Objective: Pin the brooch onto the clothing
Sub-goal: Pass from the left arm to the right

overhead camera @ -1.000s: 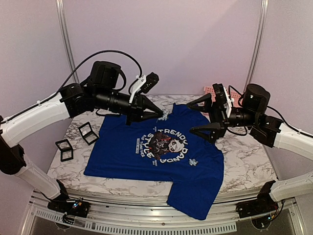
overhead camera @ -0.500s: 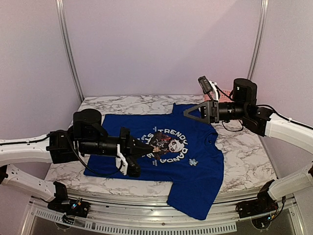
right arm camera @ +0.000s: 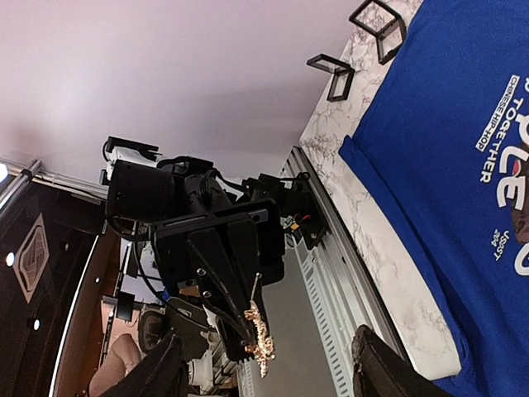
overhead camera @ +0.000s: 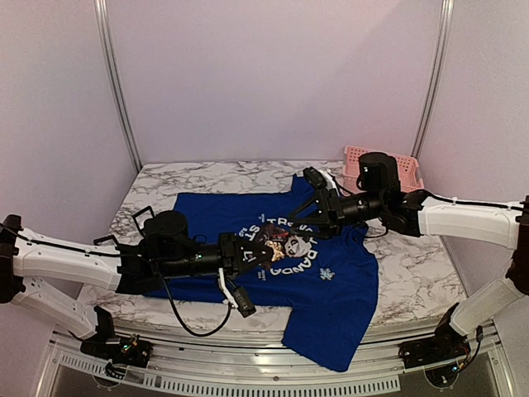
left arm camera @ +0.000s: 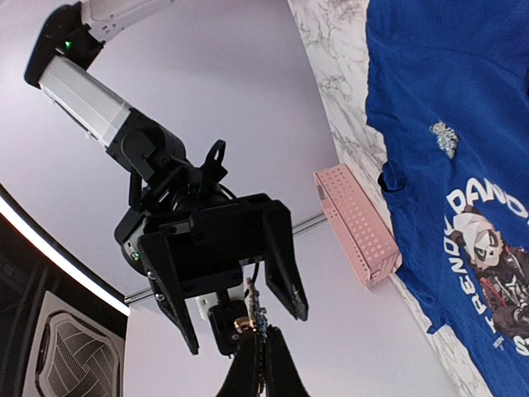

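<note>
The clothing (overhead camera: 331, 281) is a royal-blue T-shirt lying flat on the marble table, its round chest print facing up. My left gripper (overhead camera: 266, 248) hovers over the print, shut on the brooch (overhead camera: 271, 245). In the right wrist view the brooch (right arm camera: 263, 341) is a small golden sprig with a thin pin sticking out. My right gripper (overhead camera: 307, 222) faces the left one tip to tip. Its fingers (left arm camera: 283, 265) stand open on either side of the brooch (left arm camera: 254, 324) without touching it. The left gripper (left arm camera: 258, 341) shows as two pads pressed together, and the right gripper (right arm camera: 269, 335) frames the brooch.
A pink perforated basket (overhead camera: 395, 162) stands at the back right. Small black open frames (overhead camera: 145, 217) sit on the marble left of the shirt. A small silvery ornament (overhead camera: 327, 274) lies on the shirt to the right of the print. The shirt's lower sleeve hangs over the front edge.
My left arm swung from the shirt's back edge down and round to the front, ending over the print. My right gripper moved left to meet it, and its jaws narrowed.
</note>
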Action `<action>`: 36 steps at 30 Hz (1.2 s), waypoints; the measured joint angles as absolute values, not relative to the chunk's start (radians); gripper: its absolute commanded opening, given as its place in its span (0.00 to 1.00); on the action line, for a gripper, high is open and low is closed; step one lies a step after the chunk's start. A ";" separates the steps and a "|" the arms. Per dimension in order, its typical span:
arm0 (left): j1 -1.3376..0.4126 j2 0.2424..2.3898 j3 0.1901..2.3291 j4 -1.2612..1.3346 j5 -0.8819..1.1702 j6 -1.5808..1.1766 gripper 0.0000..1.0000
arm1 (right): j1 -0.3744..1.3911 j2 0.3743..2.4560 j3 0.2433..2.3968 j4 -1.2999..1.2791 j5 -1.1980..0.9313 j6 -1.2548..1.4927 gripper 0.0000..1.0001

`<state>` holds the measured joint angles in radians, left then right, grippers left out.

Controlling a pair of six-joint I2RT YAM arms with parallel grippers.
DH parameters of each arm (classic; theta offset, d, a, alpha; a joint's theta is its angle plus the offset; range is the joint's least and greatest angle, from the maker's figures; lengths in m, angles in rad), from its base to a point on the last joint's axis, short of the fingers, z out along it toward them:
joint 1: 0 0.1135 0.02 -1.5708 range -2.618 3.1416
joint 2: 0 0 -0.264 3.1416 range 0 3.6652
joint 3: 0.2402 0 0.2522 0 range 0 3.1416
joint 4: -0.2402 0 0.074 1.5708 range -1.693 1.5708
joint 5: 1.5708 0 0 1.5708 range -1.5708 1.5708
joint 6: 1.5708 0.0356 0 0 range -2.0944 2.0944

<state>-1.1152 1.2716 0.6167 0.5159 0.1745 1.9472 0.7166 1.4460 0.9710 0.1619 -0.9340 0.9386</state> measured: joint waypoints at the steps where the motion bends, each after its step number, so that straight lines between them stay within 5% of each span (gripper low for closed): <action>1: -1.115 1.282 0.617 0.542 0.170 1.958 0.00 | 0.729 1.468 0.971 0.174 -0.947 0.946 0.66; 9: -1.115 1.312 0.614 0.608 0.145 1.990 0.00 | 0.765 1.547 0.954 0.199 -1.015 0.941 0.36; 36: -1.115 1.318 0.614 0.613 0.118 1.993 0.00 | 0.788 1.587 0.916 0.383 -1.122 0.965 0.14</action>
<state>-1.1152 1.3178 0.6144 0.6128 0.1177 1.9930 0.7876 1.5871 0.9161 0.3832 -1.1217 0.9653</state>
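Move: The gold brooch, still pinched in the left fingertips, lies about 5 cm back, 4 cm left and 3 cm below the open right hand; the right hand's fingertips stand some 6 cm ahead, 7 cm right and 3 cm above the left hand. On the shirt, roughly 24 cm below the right hand, the silver brooch is about 10 cm to its right and level with it fore and aft, the panda face about 8 cm ahead and 2 cm right. The brooch stays pinched in the left fingers, which ease about 1 cm forward and then hold still, while the right hand comes to it: a quick dip down, back and left, then slower drawing back, some 5 to 6 cm in all. The right hand turns about 15 degrees counter-clockwise as its wide-open fingers narrow around the brooch to a small gap. ##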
